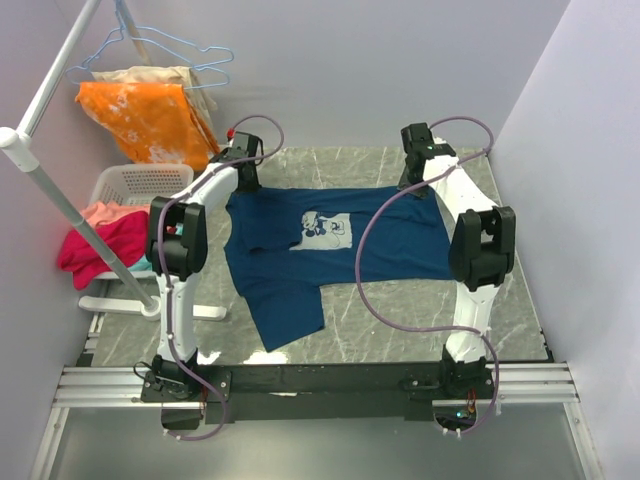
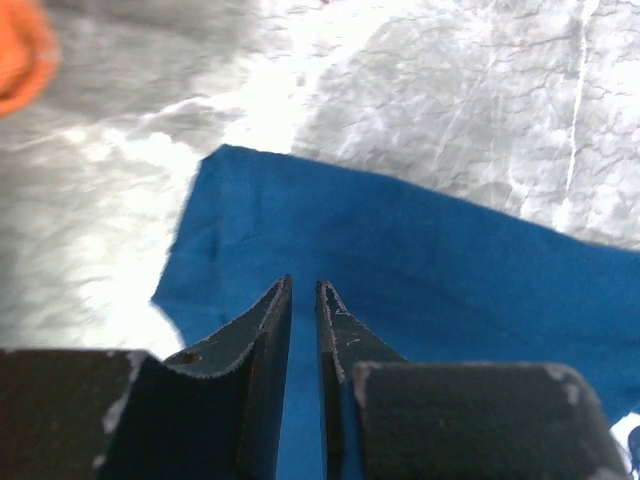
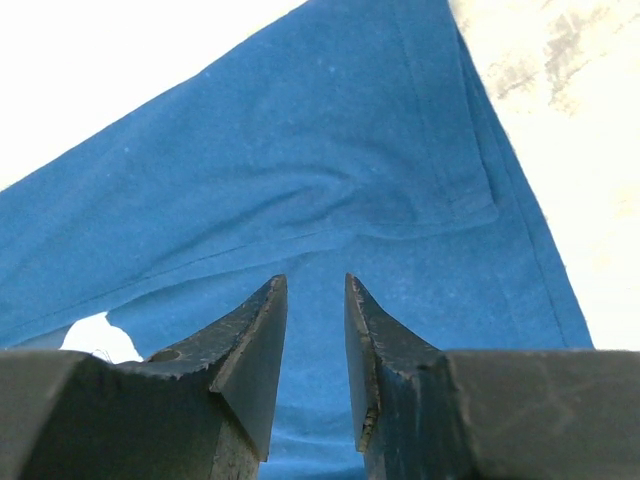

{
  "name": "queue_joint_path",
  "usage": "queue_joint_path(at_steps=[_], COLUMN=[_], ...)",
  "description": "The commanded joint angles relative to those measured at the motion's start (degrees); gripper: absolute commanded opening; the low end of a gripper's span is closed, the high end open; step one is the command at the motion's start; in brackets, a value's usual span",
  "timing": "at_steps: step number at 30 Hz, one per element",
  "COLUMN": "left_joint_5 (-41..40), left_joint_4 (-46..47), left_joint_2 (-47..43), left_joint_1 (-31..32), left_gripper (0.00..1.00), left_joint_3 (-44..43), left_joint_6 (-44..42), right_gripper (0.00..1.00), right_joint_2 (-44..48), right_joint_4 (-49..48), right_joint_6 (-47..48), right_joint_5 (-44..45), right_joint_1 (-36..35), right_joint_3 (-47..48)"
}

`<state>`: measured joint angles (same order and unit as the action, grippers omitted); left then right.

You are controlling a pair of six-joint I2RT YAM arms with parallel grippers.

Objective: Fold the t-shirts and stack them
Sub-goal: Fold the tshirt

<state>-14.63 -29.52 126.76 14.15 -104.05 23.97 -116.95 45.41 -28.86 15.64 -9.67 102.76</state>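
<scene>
A navy t-shirt (image 1: 285,265) lies with its far side folded over on the marble table (image 1: 400,310), its pale cartoon print (image 1: 325,228) facing up. One sleeve reaches toward the near edge. My left gripper (image 1: 243,183) hovers at the shirt's far left corner. In the left wrist view its jaws (image 2: 303,283) stand a narrow slit apart over the blue cloth (image 2: 420,250), pinching nothing. At the far right edge, my right gripper (image 1: 419,180) is a little wider open. The right wrist view shows its jaws (image 3: 315,278) above a hemmed part of the shirt (image 3: 330,150), with nothing between them.
A white laundry basket (image 1: 140,183) at the back left holds a pink-red garment (image 1: 100,240), and an orange cloth hangs behind it. Wire hangers (image 1: 190,50) hang on a white rack pole (image 1: 70,210). Purple cables (image 1: 370,280) loop over the shirt.
</scene>
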Motion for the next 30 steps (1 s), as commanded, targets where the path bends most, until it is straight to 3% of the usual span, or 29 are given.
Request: queue_joint_path(at_steps=[1, 4, 11, 20, 30], left_joint_5=[-5.40, -6.81, -1.54, -3.82, -2.07], left_joint_4=[1.83, 2.62, 1.13, -3.88, -5.72], left_joint_2=[-7.57, -11.35, -14.70, -11.45, -8.90], left_joint_1=[1.49, 3.42, 5.97, 6.85, 6.85], left_gripper=[0.23, 0.25, 0.25, 0.23, 0.23], left_joint_3=[2.53, 7.18, 14.48, 14.58, 15.63], left_joint_6=[-2.87, -2.53, 3.98, 10.48, 13.30], right_gripper=[0.39, 0.39, 0.38, 0.39, 0.39], right_joint_2=[4.18, 3.48, 0.32, -3.81, -4.69], right_joint_4=[-1.46, -1.20, -2.51, -0.85, 1.00], right_joint_6=[-0.93, -1.63, -3.65, -7.08, -11.39], right_joint_5=[2.73, 3.17, 1.15, -2.72, 0.79], right_joint_1=[0.09, 0.27, 0.97, 3.52, 6.33], right_joint_3=[-1.95, -3.26, -6.08, -4.24, -5.11])
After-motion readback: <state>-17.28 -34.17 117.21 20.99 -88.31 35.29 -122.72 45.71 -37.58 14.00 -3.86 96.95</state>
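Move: The left hand, some 5 cm above the cloth, is headed for the near edge of the folded-over sleeve, about 15 cm back and 4 cm right; the shirt's far left corner is 2 cm ahead and 4 cm left, the mouse print 11 cm back and 22 cm right. For the right hand, the flap's near edge is about 3 cm back, 4 cm right and 9 cm below, the print 6 cm back and 23 cm left. Backwards over the folded flap goes the left hand, about 9 cm in all and a little to the right, first lifting some 3 cm, then sinking 5 towards the sleeve with its fingers tipping down. The right hand mainly sinks, about 8 cm, drifting right towards the hem and slightly back onto the flap's near edge while turning a little clockwise. Both grippers keep their part-open gap; contact can't be seen. ##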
